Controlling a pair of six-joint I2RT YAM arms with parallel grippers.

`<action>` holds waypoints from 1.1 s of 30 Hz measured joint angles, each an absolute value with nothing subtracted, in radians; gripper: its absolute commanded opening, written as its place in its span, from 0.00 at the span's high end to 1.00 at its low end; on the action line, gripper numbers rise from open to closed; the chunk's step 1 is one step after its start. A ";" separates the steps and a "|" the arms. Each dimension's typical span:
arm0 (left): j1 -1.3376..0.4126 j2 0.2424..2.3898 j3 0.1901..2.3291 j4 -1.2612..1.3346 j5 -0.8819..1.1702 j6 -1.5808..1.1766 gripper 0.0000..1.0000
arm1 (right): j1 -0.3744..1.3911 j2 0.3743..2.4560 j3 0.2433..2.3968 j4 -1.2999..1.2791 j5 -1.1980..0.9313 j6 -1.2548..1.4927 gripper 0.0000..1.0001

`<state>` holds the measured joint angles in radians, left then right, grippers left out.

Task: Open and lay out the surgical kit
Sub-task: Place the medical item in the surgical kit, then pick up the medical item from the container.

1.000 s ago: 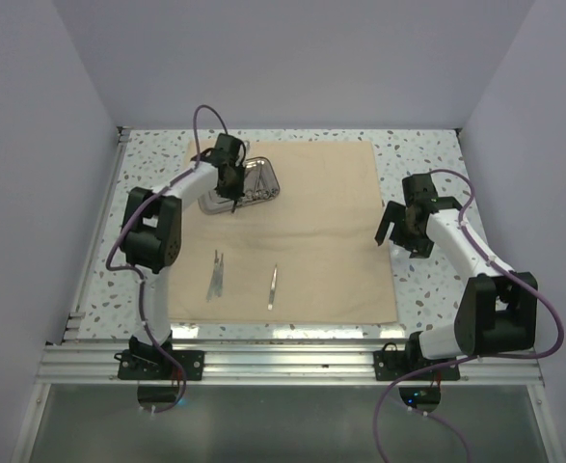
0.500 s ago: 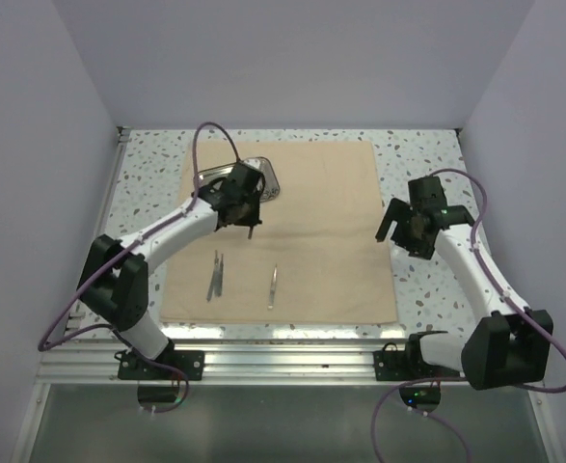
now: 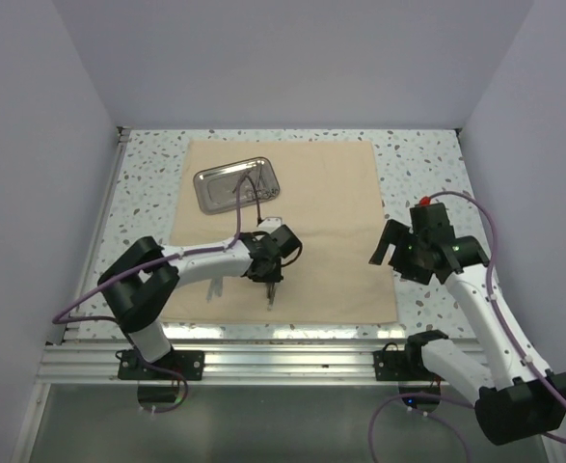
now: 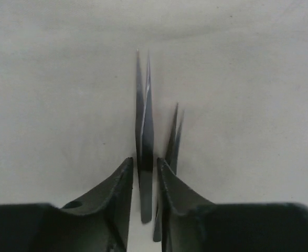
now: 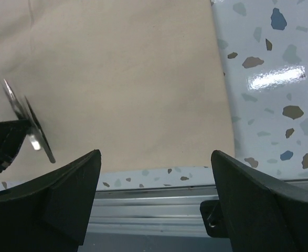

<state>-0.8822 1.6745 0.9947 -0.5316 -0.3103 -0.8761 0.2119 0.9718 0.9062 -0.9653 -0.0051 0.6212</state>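
Note:
The tan cloth wrap (image 3: 331, 212) lies spread flat on the table. The steel tray (image 3: 205, 178) sits on its far left part with ring-handled instruments (image 3: 252, 190) in it. My left gripper (image 3: 272, 280) is low over the cloth's front middle, opening around thin silver tweezers (image 4: 143, 115), which point away from the jaws (image 4: 144, 163). A second thin dark shape (image 4: 173, 136) lies just right of them; I cannot tell whether it is an instrument or a shadow. My right gripper (image 3: 396, 253) is open and empty above the cloth's right edge (image 5: 122, 79). The tweezers show in the right wrist view (image 5: 22, 110).
The speckled table (image 3: 427, 164) is bare to the right of the cloth. An aluminium rail (image 3: 283, 357) runs along the near edge. White walls close in the left, right and back. The left arm (image 3: 205, 258) lies across the cloth's front left.
My left gripper has left the tray and swung forward and right to the cloth's front middle. The tray is now uncovered. My right gripper has moved slightly toward the near edge.

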 measured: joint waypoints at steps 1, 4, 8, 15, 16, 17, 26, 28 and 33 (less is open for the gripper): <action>-0.902 1.694 1.011 -0.537 -0.318 -0.890 0.61 | 0.215 0.959 0.907 -0.976 -0.007 0.622 0.10; -0.952 1.745 1.079 -0.573 -0.340 -0.918 0.51 | 0.218 0.928 0.907 -1.000 -0.014 0.621 0.09; -0.978 1.762 1.186 -0.654 -0.380 -0.930 0.46 | 0.218 0.893 0.907 -1.022 -0.016 0.621 0.09; -0.830 1.757 1.413 -0.731 -0.455 -0.799 0.47 | 0.218 0.884 0.918 -1.053 0.007 0.609 0.08; -0.785 1.755 1.432 -0.727 -0.458 -0.767 0.47 | 0.218 0.891 0.929 -1.060 0.015 0.605 0.08; -0.735 1.754 1.446 -0.720 -0.461 -0.733 0.47 | 0.218 0.900 0.944 -1.063 0.025 0.600 0.08; -0.402 1.973 1.739 -0.660 -0.435 -0.481 0.51 | 0.219 1.009 1.053 -1.064 0.091 0.564 0.08; -0.389 2.079 1.853 -0.648 -0.416 -0.432 0.52 | 0.219 1.042 1.081 -1.063 0.106 0.557 0.08; -0.374 2.265 2.031 -0.618 -0.335 -0.336 0.50 | 0.219 1.094 1.097 -1.061 0.123 0.555 0.08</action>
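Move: Lying in the tray, the tweezers to go for next are about 29 cm ahead and 9 cm left of the left hand, nearly level in height; the scissors lie some 28 cm ahead and 4 cm left. Right at its fingertips are the tweezers just being freed, and two laid-out instruments lie about 13 cm to its left, straight across. From the right hand, the tray tweezers are roughly 32 cm ahead, 31 cm left and 13 cm lower. Opening its fingers to about half, the left hand lets go of the tweezers on the cloth while sliding some 4 cm right, then lifts and sweeps about 30 cm forward and back across to the left towards the tray. It crests about 12 cm up and starts sinking over the tray, fingers tilted some 20 degrees more forward. The empty right hand eases back 2 cm, then up and forward a few. ##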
